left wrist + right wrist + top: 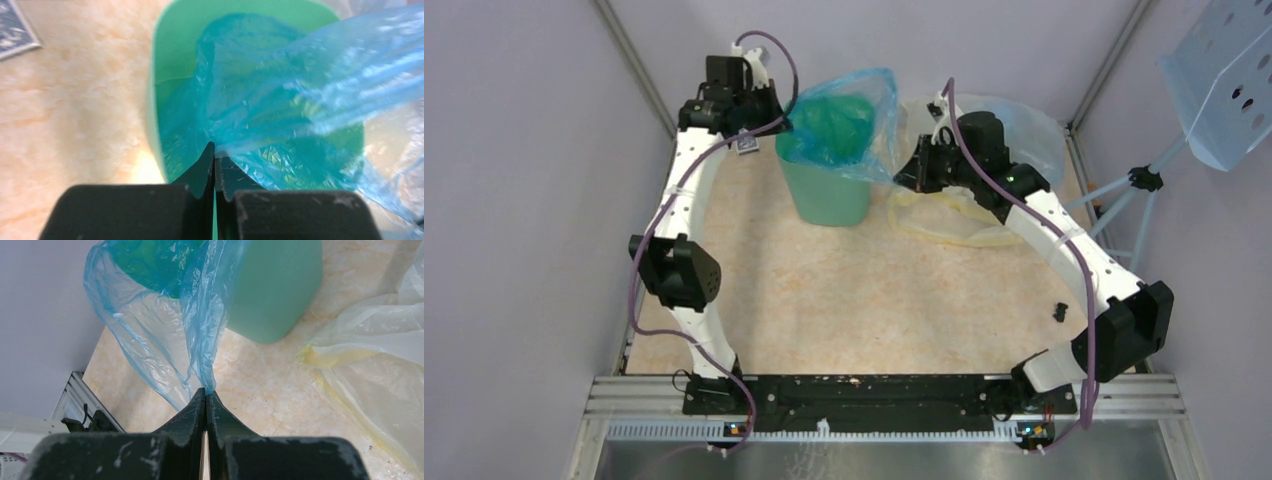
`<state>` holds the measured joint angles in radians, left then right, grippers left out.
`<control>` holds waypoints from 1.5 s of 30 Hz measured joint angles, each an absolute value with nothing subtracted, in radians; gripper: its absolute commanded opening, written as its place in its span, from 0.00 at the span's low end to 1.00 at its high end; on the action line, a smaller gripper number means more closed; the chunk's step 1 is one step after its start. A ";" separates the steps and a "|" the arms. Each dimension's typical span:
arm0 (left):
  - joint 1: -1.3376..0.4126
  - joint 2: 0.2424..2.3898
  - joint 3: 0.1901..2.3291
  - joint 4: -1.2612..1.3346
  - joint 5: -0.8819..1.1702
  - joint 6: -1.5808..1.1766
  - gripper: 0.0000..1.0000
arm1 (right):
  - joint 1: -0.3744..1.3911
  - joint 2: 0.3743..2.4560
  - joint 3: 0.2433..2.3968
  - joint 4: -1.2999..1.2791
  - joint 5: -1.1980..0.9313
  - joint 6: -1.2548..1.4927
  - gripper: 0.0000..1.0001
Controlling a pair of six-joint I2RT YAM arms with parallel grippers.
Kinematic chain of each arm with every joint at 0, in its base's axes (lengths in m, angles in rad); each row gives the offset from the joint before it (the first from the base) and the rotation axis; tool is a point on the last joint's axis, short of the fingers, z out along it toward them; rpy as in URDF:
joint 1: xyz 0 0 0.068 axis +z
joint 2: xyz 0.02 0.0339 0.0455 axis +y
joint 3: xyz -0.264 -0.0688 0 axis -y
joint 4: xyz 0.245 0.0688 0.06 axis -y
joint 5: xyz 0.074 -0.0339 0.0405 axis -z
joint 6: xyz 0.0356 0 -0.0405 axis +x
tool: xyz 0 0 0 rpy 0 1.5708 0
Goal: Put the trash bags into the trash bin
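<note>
The green trash bin (829, 200) stands at the back middle of the table. A light blue trash bag (844, 115) is stuffed partly into it, its loose film spilling over the right rim. My left gripper (782, 118) hangs over the bin's left rim, shut on the blue bag's edge (280, 85) inside the bin (172, 35). My right gripper (206, 392) is shut on a stretched corner of the same bag (200, 315), to the right of the bin (272, 295). A pale yellowish trash bag (964, 225) lies flat on the table under the right arm.
A small dark card box (14, 30) lies left of the bin. More crinkled translucent plastic (1034, 135) is heaped behind the right arm. A small black piece (1060, 311) sits near the table's right edge. Enclosure walls close in at the back and sides.
</note>
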<state>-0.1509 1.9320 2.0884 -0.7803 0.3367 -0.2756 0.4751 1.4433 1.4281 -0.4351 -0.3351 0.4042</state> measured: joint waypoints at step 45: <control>0.064 1.806 1.656 -0.274 0.526 -0.411 0.47 | 0.377 1.890 1.775 -0.273 -0.323 0.433 0.47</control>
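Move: Each closed gripper holds an edge of the blue bag. From the left hand, the trash bin's left rim is some 3 cm ahead, 3 cm left and 5 cm below; the deck of cards lies about 16 cm ahead, 13 cm left and 28 cm below. From the right hand, the bin's right rim is roughly 14 cm ahead, 6 cm left and 5 cm below, while the pale bag's middle lies about 16 cm ahead, 25 cm right and 25 cm below. Swing the left gripper about 11 cm left, up and back over the bin's left rim, then lower it and bring it forward outside. Meanwhile send the right gripper forward about 15 cm alongside the right rim, dipping some 8 cm and then rising most of the way again. Near the end, open both grippers about halfway to let go of the blue bag's edges. ##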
